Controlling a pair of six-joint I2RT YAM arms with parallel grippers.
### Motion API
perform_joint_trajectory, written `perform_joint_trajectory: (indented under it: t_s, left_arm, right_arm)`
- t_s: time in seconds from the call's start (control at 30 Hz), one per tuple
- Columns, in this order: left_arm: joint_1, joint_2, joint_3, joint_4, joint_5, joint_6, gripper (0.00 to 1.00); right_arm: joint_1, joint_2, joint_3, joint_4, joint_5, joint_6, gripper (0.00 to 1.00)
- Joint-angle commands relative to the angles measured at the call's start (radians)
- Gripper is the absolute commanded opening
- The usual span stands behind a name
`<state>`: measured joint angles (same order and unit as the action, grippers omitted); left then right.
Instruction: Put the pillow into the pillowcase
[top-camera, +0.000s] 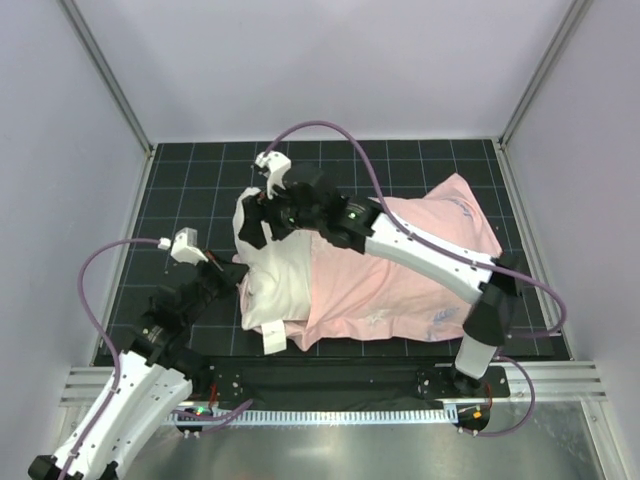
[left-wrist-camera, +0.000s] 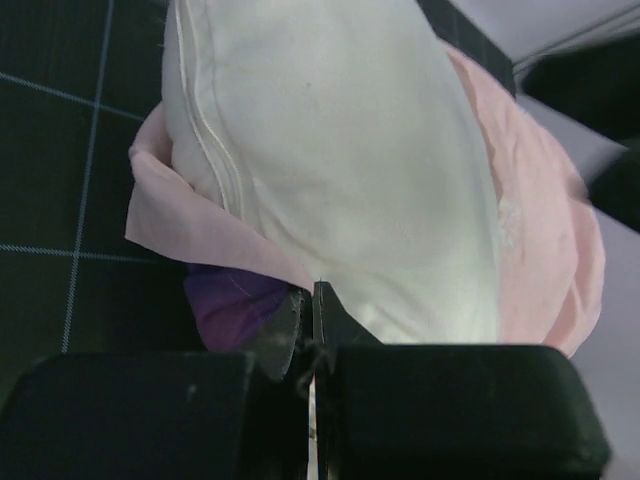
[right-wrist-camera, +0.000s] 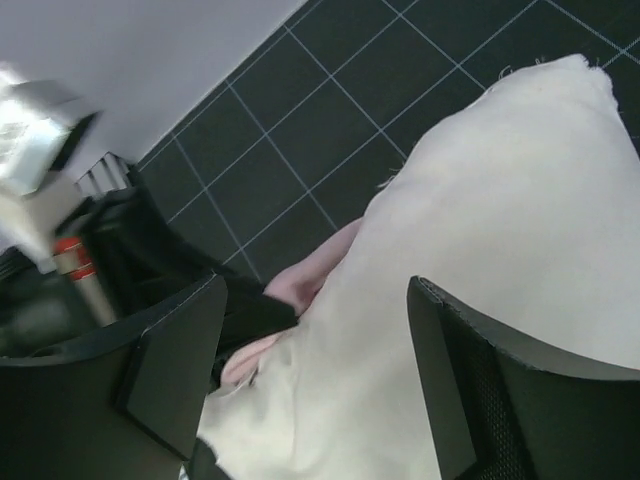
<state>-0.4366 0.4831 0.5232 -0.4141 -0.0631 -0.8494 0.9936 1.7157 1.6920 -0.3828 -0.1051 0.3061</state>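
The pink pillowcase (top-camera: 410, 270) lies flat on the mat, its mouth toward the left. The white pillow (top-camera: 272, 282) sticks out of that mouth, part inside and part bare. My left gripper (top-camera: 228, 283) is shut on the pillowcase's lower mouth edge. In the left wrist view the pink hem (left-wrist-camera: 200, 225) and a purple patch (left-wrist-camera: 235, 300) reach the shut gripper (left-wrist-camera: 312, 295) under the pillow (left-wrist-camera: 340, 170). My right gripper (top-camera: 262, 215) hovers open over the pillow's far left corner. In the right wrist view the open gripper (right-wrist-camera: 315, 370) straddles the pillow (right-wrist-camera: 500, 200), with nothing held.
A black gridded mat (top-camera: 180, 200) covers the table inside white walls and corner posts. A metal rail (top-camera: 330, 410) runs along the near edge by the arm bases. The pillow's small tag (top-camera: 275, 340) hangs toward the near side.
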Motion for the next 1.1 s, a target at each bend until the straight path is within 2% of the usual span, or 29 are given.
perform_joint_trajectory:
  t_s: [0.0,0.07,0.17,0.23,0.27,0.37,0.43,0.5,0.63,0.7,0.77,0.8,0.93,1.07]
  left_arm:
    - [-0.002,-0.109,0.026,-0.009,-0.119,-0.031,0.0]
    - [-0.002,-0.158,0.046,-0.048,-0.148,-0.025,0.01]
    - [-0.002,-0.176,0.084,-0.09,-0.165,-0.011,0.01]
    - [-0.002,-0.17,0.103,-0.127,-0.179,-0.004,0.0]
    - [-0.002,-0.166,0.112,-0.14,-0.188,0.003,0.0]
    - [-0.002,-0.152,0.15,-0.179,-0.222,0.009,0.0]
    - [-0.002,-0.15,0.164,-0.201,-0.247,0.01,0.0]
    - [-0.004,-0.141,0.191,-0.222,-0.279,0.029,0.0]
    - [-0.002,-0.112,0.254,-0.259,-0.334,0.064,0.0]
    - [-0.002,-0.104,0.279,-0.259,-0.34,0.078,0.0]
    - [-0.004,-0.103,0.311,-0.256,-0.343,0.087,0.0]
    - [-0.002,-0.101,0.322,-0.262,-0.352,0.092,0.0]
    - [-0.002,-0.086,0.391,-0.308,-0.401,0.136,0.0]
    - [-0.004,-0.095,0.408,-0.33,-0.423,0.156,0.0]
  right_arm:
    - [0.004,0.117,0.136,-0.034,0.067,-0.022,0.8]
    - [0.025,0.232,0.252,-0.097,0.146,-0.056,0.81]
    - [0.049,0.327,0.333,-0.249,0.332,-0.067,0.82]
    - [0.074,0.318,0.299,-0.286,0.454,-0.058,0.82]
    - [0.082,0.303,0.226,-0.284,0.482,-0.05,0.81]
    - [0.109,0.201,0.042,-0.248,0.571,-0.013,0.7]
    - [0.128,0.167,-0.079,-0.255,0.617,0.001,0.54]
    - [0.142,0.127,-0.145,-0.31,0.726,0.043,0.47]
    - [0.143,0.078,-0.27,-0.474,0.954,0.151,0.21]
    - [0.143,0.049,-0.29,-0.592,1.096,0.227,0.13]
    - [0.137,0.027,-0.308,-0.677,1.151,0.248,0.05]
    - [0.131,0.012,-0.314,-0.689,1.168,0.249,0.04]
    - [0.109,-0.076,-0.374,-0.708,1.167,0.223,0.04]
    - [0.068,-0.157,-0.448,-0.654,1.119,0.185,0.04]
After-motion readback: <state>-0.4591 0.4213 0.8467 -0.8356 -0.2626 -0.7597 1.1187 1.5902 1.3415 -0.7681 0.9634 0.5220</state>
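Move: The right hand hangs open above the pillow's bare end, whose middle is about 7 cm back, 3 cm right and 14 cm down; the spread pillowcase lies some 9 cm back and 30 cm right, and the white tag roughly 23 cm back and 3 cm right. The shut left hand already holds the pillowcase edge, with the pillow's bare end level ahead, about 8 cm to its right and 4 cm lower. Right hand sinks 14 cm, pinches the pillow and drags it rightward some 15 cm while left tugs the pillowcase left. ##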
